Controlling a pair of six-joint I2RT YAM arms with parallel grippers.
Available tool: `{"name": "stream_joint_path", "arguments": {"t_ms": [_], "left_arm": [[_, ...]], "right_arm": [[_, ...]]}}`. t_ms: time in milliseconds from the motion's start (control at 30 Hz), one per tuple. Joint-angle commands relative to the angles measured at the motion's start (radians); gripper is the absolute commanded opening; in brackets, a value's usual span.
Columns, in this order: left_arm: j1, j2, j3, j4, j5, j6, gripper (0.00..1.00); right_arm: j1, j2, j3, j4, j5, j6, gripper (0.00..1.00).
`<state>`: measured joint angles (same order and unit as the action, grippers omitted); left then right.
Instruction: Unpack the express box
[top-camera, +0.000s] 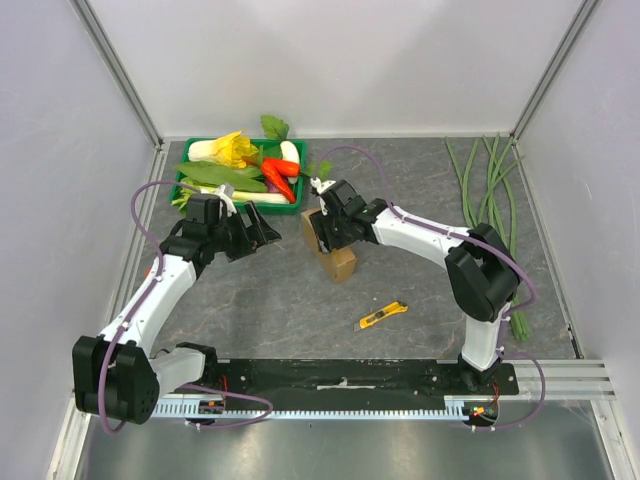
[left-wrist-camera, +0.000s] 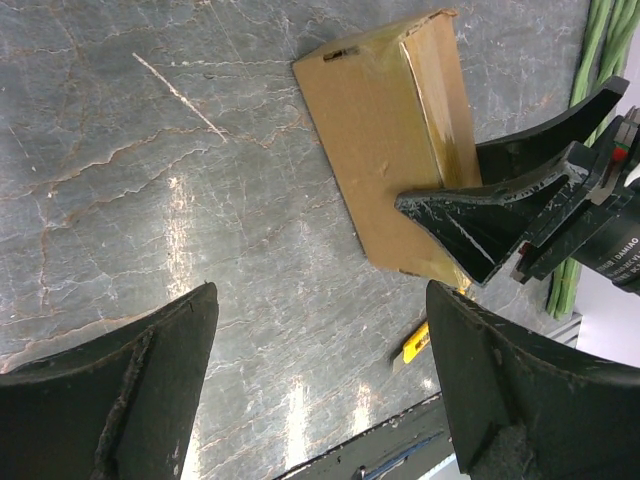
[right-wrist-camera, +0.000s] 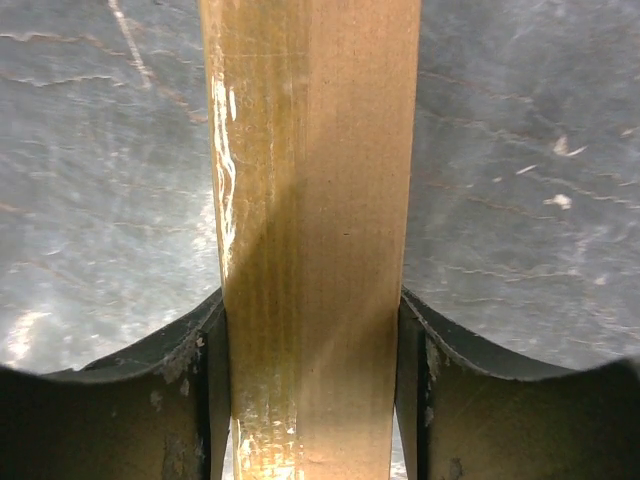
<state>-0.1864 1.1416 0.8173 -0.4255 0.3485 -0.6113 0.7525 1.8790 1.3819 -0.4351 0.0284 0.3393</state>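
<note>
The express box (top-camera: 341, 258), a plain brown cardboard oblong, lies on the grey table near the middle. My right gripper (top-camera: 326, 230) reaches down over its middle. In the right wrist view both fingers press against the two long sides of the box (right-wrist-camera: 315, 200), so my right gripper (right-wrist-camera: 312, 330) is shut on it. The left wrist view shows the box (left-wrist-camera: 385, 130) with taped flaps and one right finger (left-wrist-camera: 470, 215) against its side. My left gripper (top-camera: 262, 232) hovers to the left of the box. It (left-wrist-camera: 320, 300) stands open over bare table with nothing between its fingers.
A yellow utility knife (top-camera: 383, 316) lies on the table in front of the box, also seen as the knife (left-wrist-camera: 415, 345). A green tray (top-camera: 186, 170) of vegetables sits at the back left. Long green beans (top-camera: 490, 185) lie along the right wall.
</note>
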Motion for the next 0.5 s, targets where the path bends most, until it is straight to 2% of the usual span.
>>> {"name": "stream_joint_path", "arguments": {"t_ms": [0,133,167,233,367,467], "left_arm": [[0.004,-0.026,-0.006,-0.006,0.009,0.030,0.90],[0.004,-0.031,-0.017,-0.004,0.014,0.027,0.90],[0.004,-0.031,-0.018,-0.005,0.012,0.027,0.90],[0.004,-0.037,-0.024,-0.004,0.010,0.025,0.90],[0.004,-0.049,-0.038,-0.004,0.006,0.025,0.90],[0.004,-0.055,-0.047,-0.010,0.001,0.028,0.90]], "right_arm": [[0.001,-0.060,-0.030,0.047,-0.185,0.162,0.58],[-0.002,-0.099,-0.125,0.237,-0.375,0.392,0.59],[-0.001,-0.107,-0.147,0.327,-0.395,0.433,0.59],[-0.001,-0.106,-0.198,0.404,-0.421,0.484,0.61],[-0.002,-0.067,-0.227,0.458,-0.423,0.527,0.63],[-0.002,-0.054,-0.245,0.450,-0.407,0.541,0.69]]}}
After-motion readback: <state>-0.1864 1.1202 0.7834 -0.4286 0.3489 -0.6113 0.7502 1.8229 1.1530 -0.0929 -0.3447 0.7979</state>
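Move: The right gripper already holds the express box standing on edge, its middle about 2 cm ahead, 1 cm left and 2 cm below the pads. The open left gripper, towards which the box goes, is some 15 cm left, 4 cm back and 7 cm higher; from it the box lies about 14 cm right, 5 cm ahead, 9 cm down. From the right hand, the vegetable tray is about 15 cm ahead and 18 cm left, the cutter some 18 cm back and 12 cm right. Keep the right gripper pinched on the box's two broad faces and sweep it back and left in equal parts, about 8 cm in all and nearly level, towards the waiting left gripper. Meanwhile swing the fingers some 30 degrees so they point more to the left and less steeply down, easing off at the end. ##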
